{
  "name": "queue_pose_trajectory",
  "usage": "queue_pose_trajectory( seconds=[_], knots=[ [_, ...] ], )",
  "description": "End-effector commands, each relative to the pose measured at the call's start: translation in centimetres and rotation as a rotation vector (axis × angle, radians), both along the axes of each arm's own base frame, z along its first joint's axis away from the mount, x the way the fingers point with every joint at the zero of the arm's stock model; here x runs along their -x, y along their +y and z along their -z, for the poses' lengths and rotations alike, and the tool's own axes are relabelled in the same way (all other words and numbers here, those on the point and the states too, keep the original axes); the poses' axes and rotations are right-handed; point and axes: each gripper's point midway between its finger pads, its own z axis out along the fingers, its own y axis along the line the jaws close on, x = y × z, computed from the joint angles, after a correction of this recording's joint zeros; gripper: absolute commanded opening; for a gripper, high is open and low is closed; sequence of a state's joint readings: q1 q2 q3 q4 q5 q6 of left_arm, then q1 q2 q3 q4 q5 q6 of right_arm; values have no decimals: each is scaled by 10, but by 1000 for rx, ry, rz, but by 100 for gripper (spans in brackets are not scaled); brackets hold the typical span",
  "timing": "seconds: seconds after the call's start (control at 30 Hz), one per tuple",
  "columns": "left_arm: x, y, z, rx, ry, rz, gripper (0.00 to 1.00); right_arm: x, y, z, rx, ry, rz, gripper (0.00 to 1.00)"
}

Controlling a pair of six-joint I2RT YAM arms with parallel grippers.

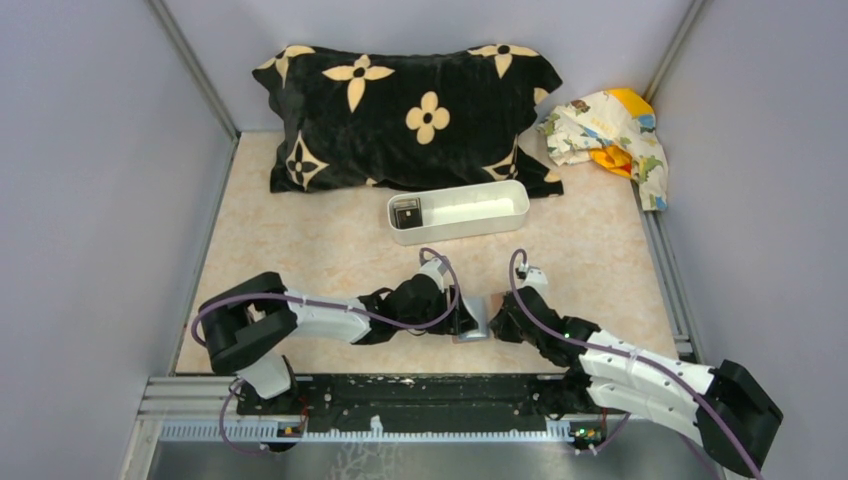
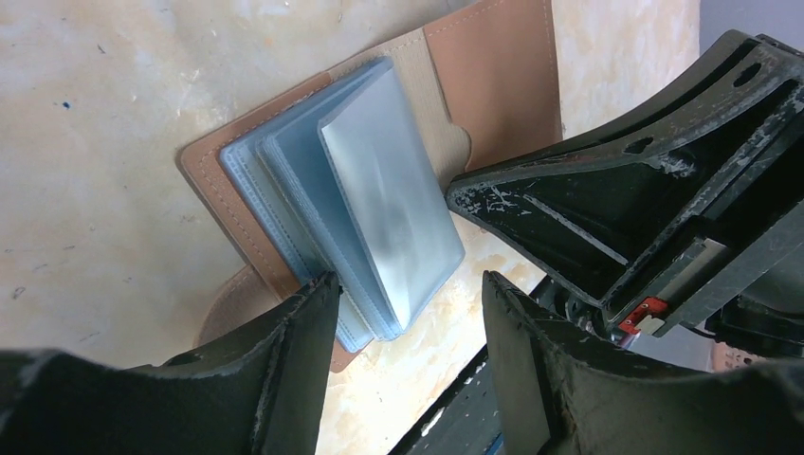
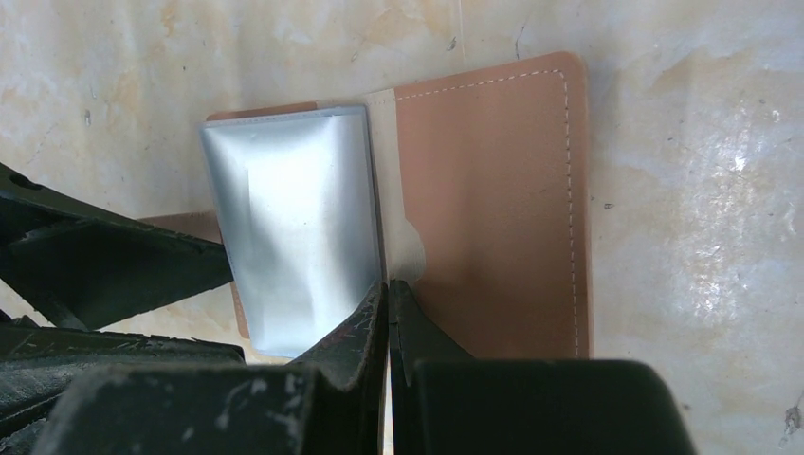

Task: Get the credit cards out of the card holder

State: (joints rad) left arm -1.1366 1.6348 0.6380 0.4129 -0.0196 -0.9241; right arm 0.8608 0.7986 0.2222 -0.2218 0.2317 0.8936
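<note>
The card holder lies open on the table, brown outside, with a fan of light blue sleeves standing up from its fold. My left gripper is open, and the sleeves' lower corner sits between its fingers without touching them. My right gripper is shut, its tips resting on the holder beside the fold, with nothing between them. In the top view both grippers, left and right, meet over the holder. One dark credit card lies in the white tray's left end. I see no card in the sleeves.
The long white tray stands behind the holder. A black pillow with tan flowers lies along the back, and a crumpled patterned cloth lies at the back right. Grey walls enclose both sides. The arms' base rail runs just near the holder.
</note>
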Motion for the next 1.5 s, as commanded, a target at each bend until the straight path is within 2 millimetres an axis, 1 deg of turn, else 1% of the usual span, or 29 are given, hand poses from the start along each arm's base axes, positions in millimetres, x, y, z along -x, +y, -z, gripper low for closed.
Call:
queue_pose_trajectory(
  seconds=[0.0, 0.2, 0.57, 0.73, 0.93, 1.17, 1.23, 1.37, 1.47],
  knots=[
    [2, -7, 5, 9, 15, 19, 63, -1, 2, 1, -14, 1, 2, 0],
    [1, -21, -3, 52, 7, 52, 63, 0, 6, 1, -34, 5, -11, 0],
    [-5, -49, -23, 113, -33, 111, 63, 3, 8, 4, -52, 19, -13, 0],
    [-2, -60, -30, 161, -27, 140, 63, 6, 9, 7, -65, 29, -14, 0],
    [-1, -72, -43, 217, -32, 173, 62, 8, 8, 10, -72, 34, -8, 0],
    [14, -82, -46, 302, 26, 242, 62, 7, 6, 9, -71, 28, 3, 0],
    [18, -83, -45, 323, 47, 250, 61, 5, 2, 6, -63, 20, 21, 0],
    [20, -81, -44, 330, 57, 253, 61, 1, -13, 2, -46, 6, 102, 0],
    [21, -81, -44, 332, 61, 261, 61, -1, -27, 6, -36, 19, 166, 0]
  ],
)
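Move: The blue card pockets of the open holder lie about 3 cm right of the open left gripper, 2 cm ahead and 2 cm below. The brown cover spreads some 9 cm to its right and 3 cm ahead, and the white tray stands roughly 23 cm ahead, 1 cm left. From the right hand's shut tips, already down by the spine, the pockets are about 4 cm left and 1 cm ahead, the cover 3 cm right and 2 cm ahead. Open left fingers push against the pockets' left edge, sweeping right and then forward-right around the right hand's shut tips. The left hand then lifts nearly 4 cm and eases back a little, its left side rolling down about 15 degrees, to end some 7 cm right of its start with fingers still open at the raised leaves. The right hand holds almost in place at the spine, shifting back only about 1 cm late on. ##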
